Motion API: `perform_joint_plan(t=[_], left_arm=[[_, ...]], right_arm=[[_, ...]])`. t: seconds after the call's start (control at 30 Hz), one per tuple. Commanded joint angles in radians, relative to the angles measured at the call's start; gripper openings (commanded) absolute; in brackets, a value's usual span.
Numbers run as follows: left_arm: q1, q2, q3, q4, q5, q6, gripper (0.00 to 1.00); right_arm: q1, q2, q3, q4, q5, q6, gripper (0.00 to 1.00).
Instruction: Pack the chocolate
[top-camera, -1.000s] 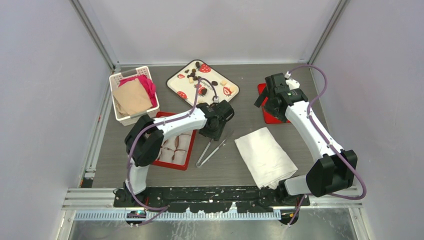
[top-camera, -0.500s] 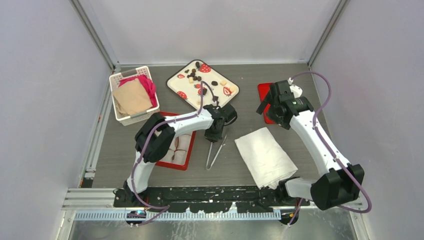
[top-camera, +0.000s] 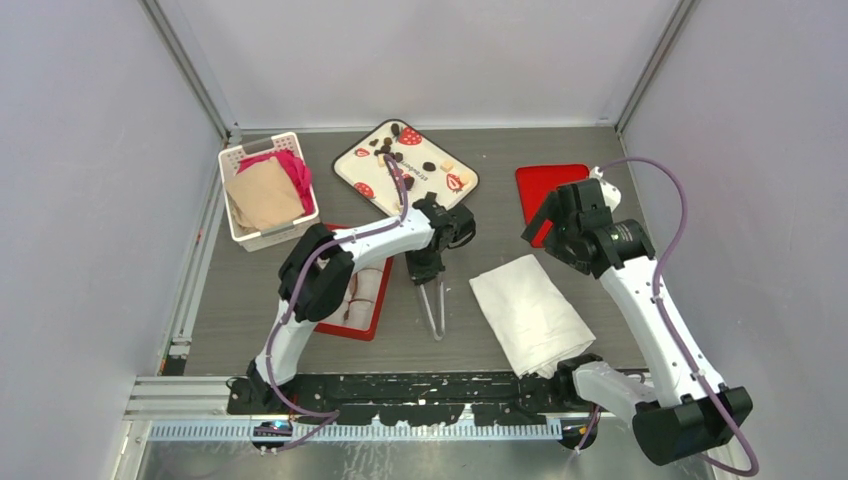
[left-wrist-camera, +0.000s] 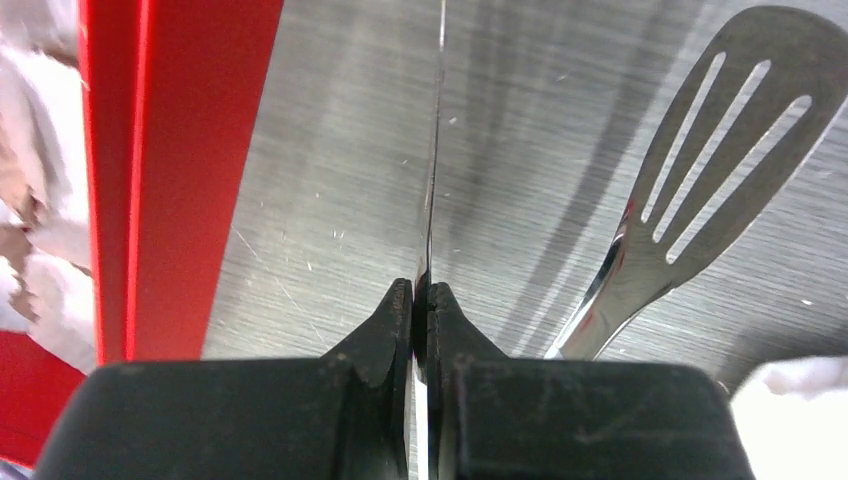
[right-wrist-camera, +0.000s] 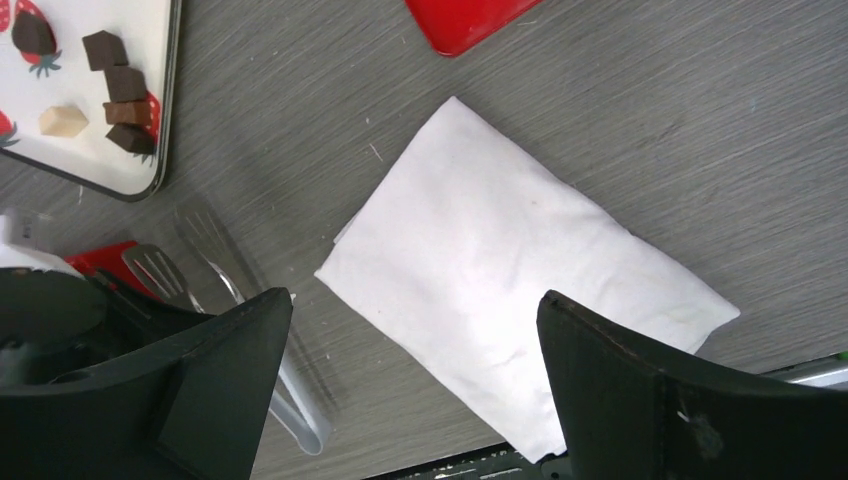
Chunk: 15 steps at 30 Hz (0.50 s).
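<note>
The chocolate (top-camera: 400, 157) lies as small dark and pale pieces on a white strawberry-print tray (top-camera: 441, 188) at the back centre. Some pieces also show in the right wrist view (right-wrist-camera: 118, 82). My left gripper (top-camera: 428, 268) is shut on one thin arm of the metal tongs (top-camera: 436, 308). In the left wrist view the gripper (left-wrist-camera: 421, 295) pinches that arm edge-on, and the other, slotted arm (left-wrist-camera: 700, 190) splays right. My right gripper (top-camera: 550, 215) is open and empty, and in its own view (right-wrist-camera: 415, 298) it hovers over a white cloth (right-wrist-camera: 520, 270).
A red box (top-camera: 372, 322) with white paper cups (left-wrist-camera: 40, 200) lies left of the tongs. A red lid (top-camera: 545, 180) lies at the back right. The folded white cloth (top-camera: 530, 310) is front right. A white basket (top-camera: 237, 160) of fabric stands back left.
My left gripper has turned the tongs from a diagonal to pointing at the near edge. My right arm has drawn partly back from over the red lid, which now shows more fully.
</note>
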Motion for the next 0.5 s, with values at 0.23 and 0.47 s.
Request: perform_joint_plan(t=[0.23, 0.47], left_arm=[[-0.007, 0.008, -0.037, 0.030, 0.199, -0.158, 0.82], [-0.008, -0.188, 0.028, 0.010, 0.155, -0.013, 0.83]], right_arm=[[-0.002, -0.216, -0.030, -0.158, 0.008, 0.016, 1.00], [0.000, -0.279, -0.071, -0.154, -0.063, 0.019, 1.00]])
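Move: My left hand still pinches one leg of the tongs near its middle, and the bare table they go down on is about 4 cm below and 3 cm back. From that hand the red box's middle is some 17 cm left and 3 cm back, the white cloth about 21 cm right and 9 cm back. From my open, empty right hand the tongs lie some 24 cm left, 2 cm back and 18 cm down; the cloth is 5 cm left, 8 cm back and 20 cm down. I draw my left hand back about 3 cm while lowering it some 2 cm towards the table, then spread its fingers wide to let go of the tongs, drifting a little right and rising about 1 cm. Meanwhile my right hand, empty and wide open, pulls back some 6 cm and slightly up, away from the chocolate tray. ##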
